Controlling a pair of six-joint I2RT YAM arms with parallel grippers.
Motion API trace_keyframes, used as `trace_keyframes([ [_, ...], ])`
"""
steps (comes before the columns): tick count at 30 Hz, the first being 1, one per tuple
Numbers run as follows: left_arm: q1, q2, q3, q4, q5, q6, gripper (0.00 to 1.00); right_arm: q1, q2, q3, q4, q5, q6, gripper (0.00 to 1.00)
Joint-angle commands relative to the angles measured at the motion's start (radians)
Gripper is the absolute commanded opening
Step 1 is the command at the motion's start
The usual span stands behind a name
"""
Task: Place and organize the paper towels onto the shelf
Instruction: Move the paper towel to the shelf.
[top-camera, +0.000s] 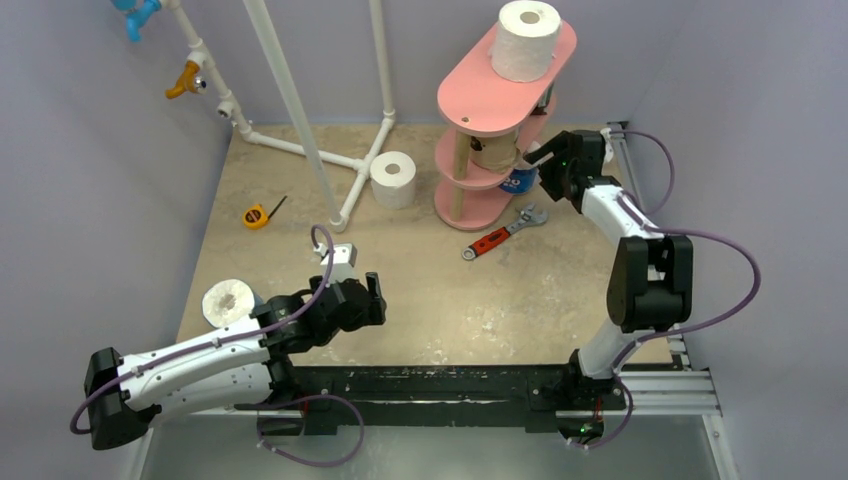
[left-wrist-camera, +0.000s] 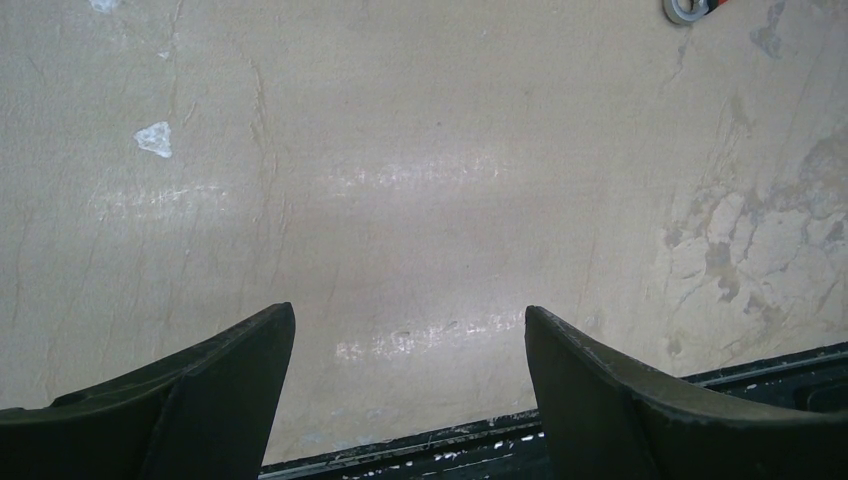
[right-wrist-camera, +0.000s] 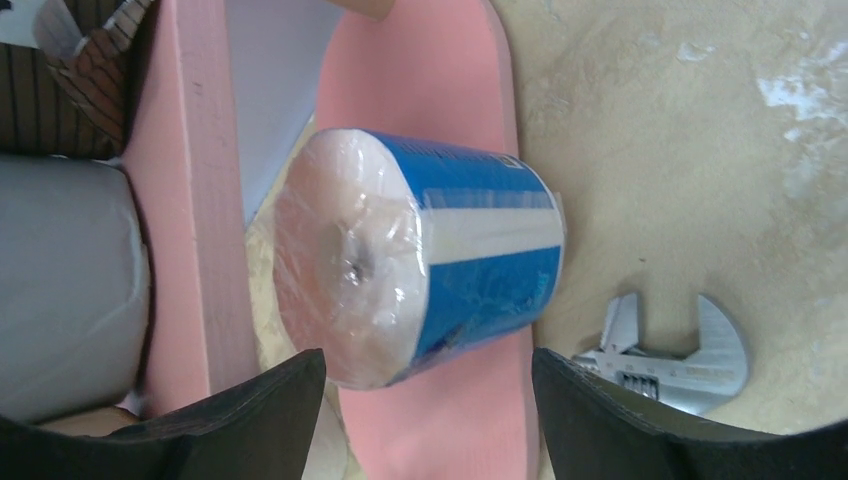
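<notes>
The pink shelf (top-camera: 470, 105) stands at the back right. A white paper towel roll (top-camera: 527, 40) sits on its top board and a tan roll (top-camera: 490, 152) on the middle one. A blue-wrapped roll (right-wrist-camera: 450, 250) stands on the bottom board (right-wrist-camera: 440, 430), just beyond my right gripper (right-wrist-camera: 428, 365), which is open with nothing between its fingers. A grey roll (right-wrist-camera: 70, 280) shows on the board above. Two more white rolls rest on the table, one (top-camera: 394, 178) by the pipe frame, one (top-camera: 228, 302) beside my left arm. My left gripper (left-wrist-camera: 410, 320) is open over bare table.
A red-handled wrench (top-camera: 503, 233) lies on the table just in front of the shelf, its steel head (right-wrist-camera: 670, 355) close to my right fingers. A yellow tape measure (top-camera: 256, 216) lies at the left. The white pipe frame (top-camera: 300, 110) rises at the back.
</notes>
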Motion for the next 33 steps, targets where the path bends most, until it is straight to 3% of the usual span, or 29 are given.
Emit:
trace_keyframes([
  [1,-0.002,-0.011,-0.006,0.031,0.004,-0.005,0.84,-0.009,-0.086,-0.049,-0.002,0.052,-0.039,0.77],
  [8,-0.002,-0.019,-0.014,0.055,0.011,0.015,0.84,-0.010,-0.233,-0.209,0.066,0.118,-0.113,0.77],
  [14,-0.002,-0.018,-0.021,0.077,0.030,0.028,0.84,0.001,-0.320,-0.430,0.382,0.122,-0.274,0.77],
  [15,-0.002,-0.020,-0.022,0.077,0.032,0.030,0.84,0.011,-0.327,-0.471,0.446,0.133,-0.289,0.80],
  [17,-0.002,-0.025,-0.025,0.077,0.032,0.031,0.84,0.049,-0.340,-0.563,0.628,0.168,-0.364,0.97],
  [19,-0.002,-0.037,-0.032,0.076,0.033,0.029,0.84,0.123,-0.343,-0.611,0.771,0.247,-0.495,0.99],
  [25,-0.002,-0.065,-0.045,0.060,0.029,0.021,0.84,0.168,-0.253,-0.480,0.677,0.214,-0.628,0.99],
  [33,-0.002,-0.106,-0.056,0.022,0.000,0.005,0.84,0.167,-0.172,-0.452,0.734,0.213,-0.667,0.98],
])
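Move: The blue-wrapped paper towel roll stands at the edge of the bottom shelf, about 8 cm ahead of the right hand, 1 cm to its left and some 6 cm below. From that hand, the brown-wrapped roll on the middle shelf is roughly 10 cm left, 1 cm ahead and 8 cm higher; the wrench's middle is about 7 cm back, 5 cm left and 13 cm below. From the left hand the blue roll lies some 40 cm ahead, 33 cm right and 3 cm lower. The right hand, already clear of the blue paper towel roll, draws back from it by about 8 cm, drifting a little right and then dipping some 3 cm, before it swings about 5 cm left, comes up again and pushes forward again by roughly 4 cm. Meanwhile the wrist rolls its left side down by some 35 degrees, tips the fingers up towards level and turns slightly counter-clockwise, and the fingers spread from three-quarters to almost fully open, still pointing at the roll and touching nothing at the end. ##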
